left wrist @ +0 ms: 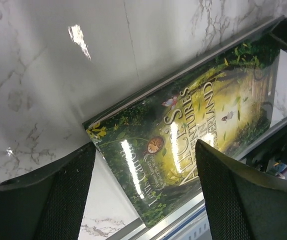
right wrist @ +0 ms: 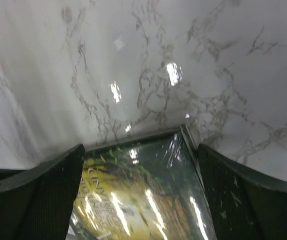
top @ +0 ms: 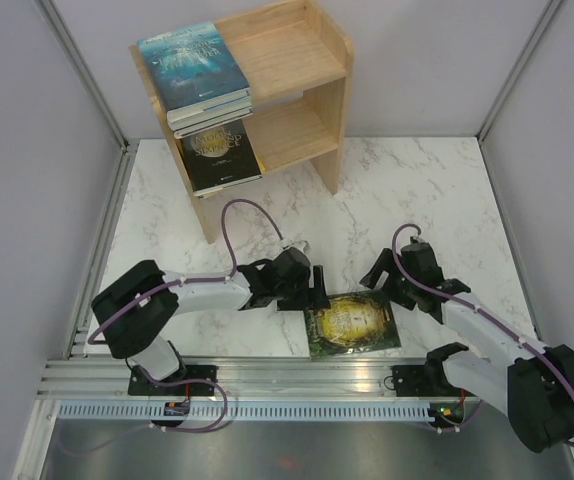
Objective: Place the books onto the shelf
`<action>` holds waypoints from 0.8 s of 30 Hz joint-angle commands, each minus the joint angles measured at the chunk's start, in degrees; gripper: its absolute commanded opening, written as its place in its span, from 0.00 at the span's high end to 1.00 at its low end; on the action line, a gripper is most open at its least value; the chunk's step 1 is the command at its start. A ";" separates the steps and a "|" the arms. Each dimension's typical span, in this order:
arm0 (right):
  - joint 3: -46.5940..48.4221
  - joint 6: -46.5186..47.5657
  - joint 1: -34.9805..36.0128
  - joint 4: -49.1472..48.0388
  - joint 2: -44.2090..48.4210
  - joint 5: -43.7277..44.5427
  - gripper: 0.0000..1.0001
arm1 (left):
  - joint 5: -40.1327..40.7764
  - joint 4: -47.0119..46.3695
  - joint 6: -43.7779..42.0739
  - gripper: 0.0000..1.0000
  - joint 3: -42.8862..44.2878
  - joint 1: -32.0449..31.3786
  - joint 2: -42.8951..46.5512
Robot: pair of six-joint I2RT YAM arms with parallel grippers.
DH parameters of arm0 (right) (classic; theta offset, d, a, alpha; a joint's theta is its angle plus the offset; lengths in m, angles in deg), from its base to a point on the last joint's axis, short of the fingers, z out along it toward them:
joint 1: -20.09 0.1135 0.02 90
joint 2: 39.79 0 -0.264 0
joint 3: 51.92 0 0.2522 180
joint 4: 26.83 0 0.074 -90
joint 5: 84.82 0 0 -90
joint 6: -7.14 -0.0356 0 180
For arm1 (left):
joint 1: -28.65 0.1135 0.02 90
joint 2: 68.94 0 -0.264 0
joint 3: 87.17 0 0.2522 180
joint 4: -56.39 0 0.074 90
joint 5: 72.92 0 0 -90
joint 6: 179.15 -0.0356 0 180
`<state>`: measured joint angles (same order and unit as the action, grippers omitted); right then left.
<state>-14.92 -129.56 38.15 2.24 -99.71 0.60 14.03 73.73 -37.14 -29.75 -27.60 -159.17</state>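
A green-gold book [top: 352,322] lies flat on the marble table by its front edge, between the two arms. My left gripper [top: 316,291] is at the book's left edge, open, and the cover [left wrist: 198,115] shows between and beyond its fingers [left wrist: 144,150]. My right gripper [top: 380,284] hovers open over the book's far right corner [right wrist: 138,200], which sits between its jaws [right wrist: 141,150]. Neither holds anything. The wooden shelf [top: 327,60] stands at the back with a stack of books [top: 192,62] on its top tier and a black book [top: 219,155] on the lower one.
An aluminium rail [top: 267,378] runs along the table's front edge, just below the green-gold book's near corner. Grey walls close in the left, right and back sides. The right half of both shelf tiers is bare wood.
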 commanded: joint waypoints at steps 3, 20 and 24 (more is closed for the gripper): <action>-4.96 -5.94 5.39 4.20 2.87 -4.02 0.05 | 1.56 -2.61 -0.59 0.17 10.45 1.57 -8.80; 1.71 -7.54 9.88 29.32 27.22 -0.89 0.04 | -0.30 13.39 -10.87 0.17 49.08 6.86 -26.07; 1.72 -6.57 9.88 29.43 26.88 2.46 0.04 | 8.90 15.58 -13.59 0.15 42.41 6.94 -17.01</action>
<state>-14.83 -137.19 47.94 28.09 -72.46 -0.93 14.84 86.19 -45.99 15.80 -20.96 -185.27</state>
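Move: The Alice book lies flat with its long side across the robot's front. Its middle is about 11 cm right, 7 cm back and 2 cm below the left hand, and about 9 cm left, 9 cm back and 2 cm below the right hand, whose fingers straddle its far right corner. From the left hand, the shelf's right foot is some 30 cm ahead and 7 cm right, its left foot 16 cm ahead and 28 cm left. Left hand pushes the book's left end forward-right, right hand drags its other end 8 cm back; both rise. ##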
